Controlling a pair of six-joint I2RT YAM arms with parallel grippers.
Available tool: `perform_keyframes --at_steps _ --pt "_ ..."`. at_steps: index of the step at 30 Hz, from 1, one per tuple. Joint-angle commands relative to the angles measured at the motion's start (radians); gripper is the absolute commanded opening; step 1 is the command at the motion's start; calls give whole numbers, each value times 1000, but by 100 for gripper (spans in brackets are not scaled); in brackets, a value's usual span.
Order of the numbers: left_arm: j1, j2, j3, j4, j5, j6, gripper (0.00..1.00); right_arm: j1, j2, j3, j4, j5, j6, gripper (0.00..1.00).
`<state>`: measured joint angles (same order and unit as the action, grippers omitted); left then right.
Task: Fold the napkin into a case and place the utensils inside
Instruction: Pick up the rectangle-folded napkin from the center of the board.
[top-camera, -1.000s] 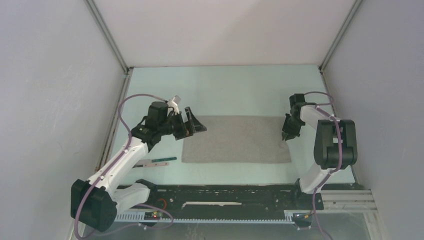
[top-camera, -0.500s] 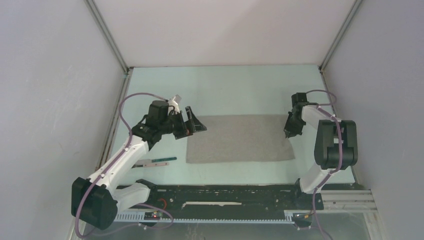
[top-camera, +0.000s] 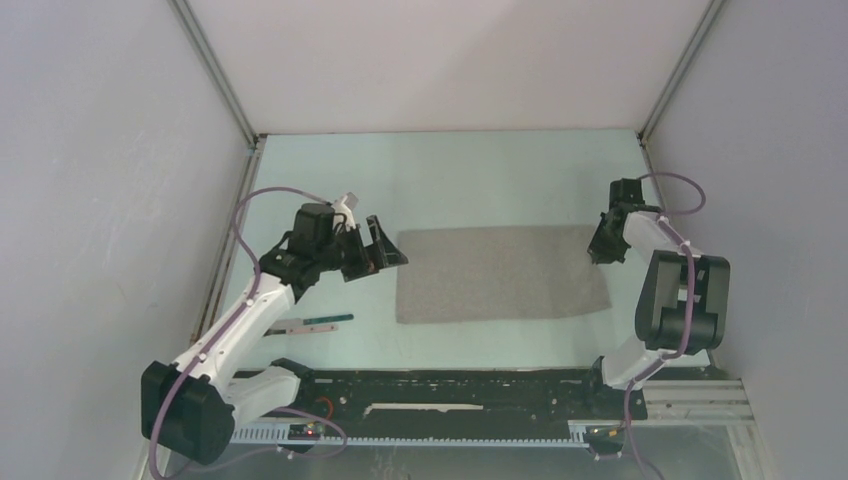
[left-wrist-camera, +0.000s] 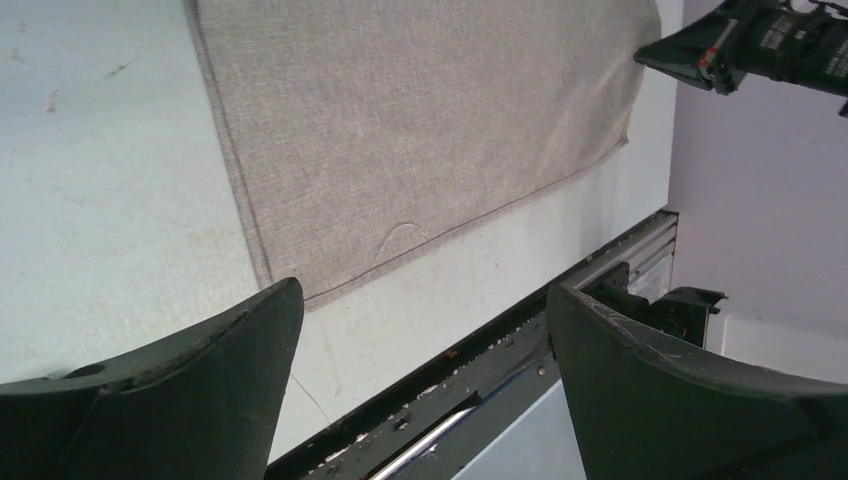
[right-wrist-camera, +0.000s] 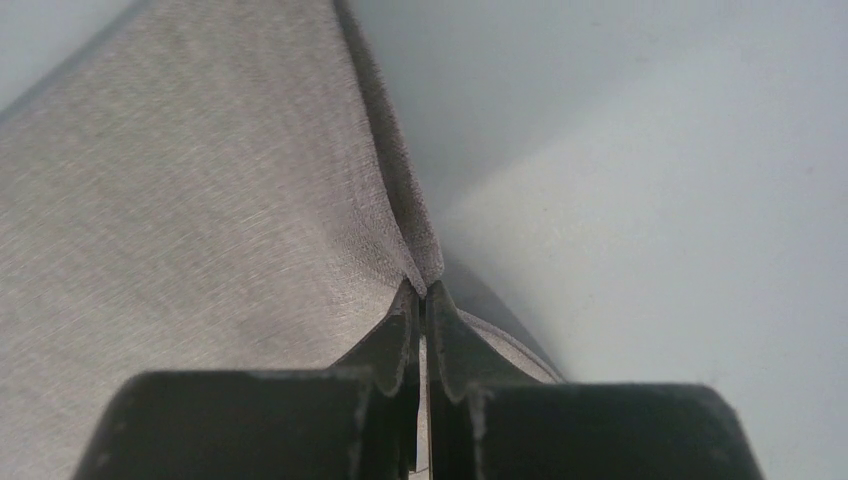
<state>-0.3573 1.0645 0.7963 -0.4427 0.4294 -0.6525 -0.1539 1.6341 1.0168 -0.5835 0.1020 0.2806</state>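
Note:
The light grey napkin (top-camera: 500, 273) lies flat as a wide rectangle on the pale table (top-camera: 450, 180). My right gripper (top-camera: 598, 252) is shut on the napkin's right edge near its middle. In the right wrist view the cloth (right-wrist-camera: 200, 200) bunches into a small ridge at the tips of that gripper (right-wrist-camera: 422, 290). My left gripper (top-camera: 385, 245) hangs open just off the napkin's far left corner, with nothing between its fingers (left-wrist-camera: 250, 340). Below it shows the cloth (left-wrist-camera: 420, 130). The utensils (top-camera: 312, 324) lie left of the napkin, showing a dark green handle and a pale silvery end.
A black rail (top-camera: 450, 385) runs along the near table edge. White walls enclose the table; the right wall (top-camera: 760, 200) stands close to the right arm. The right gripper (left-wrist-camera: 690, 50) shows at the napkin's right edge.
My right gripper closed on the napkin's right edge and pulled it right and slightly farther away; the whole cloth slid right. The left arm barely moved and stayed open.

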Motion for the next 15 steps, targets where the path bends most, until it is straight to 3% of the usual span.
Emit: perform_keyframes --at_steps 1,7,15 --pt "43 -25 35 -24 -14 40 100 42 -84 42 20 -5 -22 0" --pt "106 -53 6 -24 14 51 100 148 -125 85 -64 9 -4 0" --pt "129 -66 -12 -27 20 58 100 491 -90 155 -149 20 108 0"
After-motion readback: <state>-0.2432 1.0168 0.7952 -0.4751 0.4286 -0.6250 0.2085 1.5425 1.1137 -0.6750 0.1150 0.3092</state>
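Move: Just inside the napkin's right end, the closed right hand holds the middle of that short edge some 3 cm above the board. The napkin's middle, over which this edge is being brought, lies about 22 cm to its left and 3 cm back. The near right corner is roughly 11 cm back and 3 cm to the right, the far right corner 10 cm ahead and 1 cm right. From the open left hand, the napkin's middle is about 25 cm right, 3 cm ahead and 16 cm down. Carrying the pinched right edge up and leftward over the napkin towards its middle, the right hand rises about 5 cm and sweeps some 12 cm left, gathering speed, its wrist turning about 20 degrees counter-clockwise with the fingers still shut on the cloth. The left hand, wide open and empty, backs off about 3 cm to its left, away from the napkin. ##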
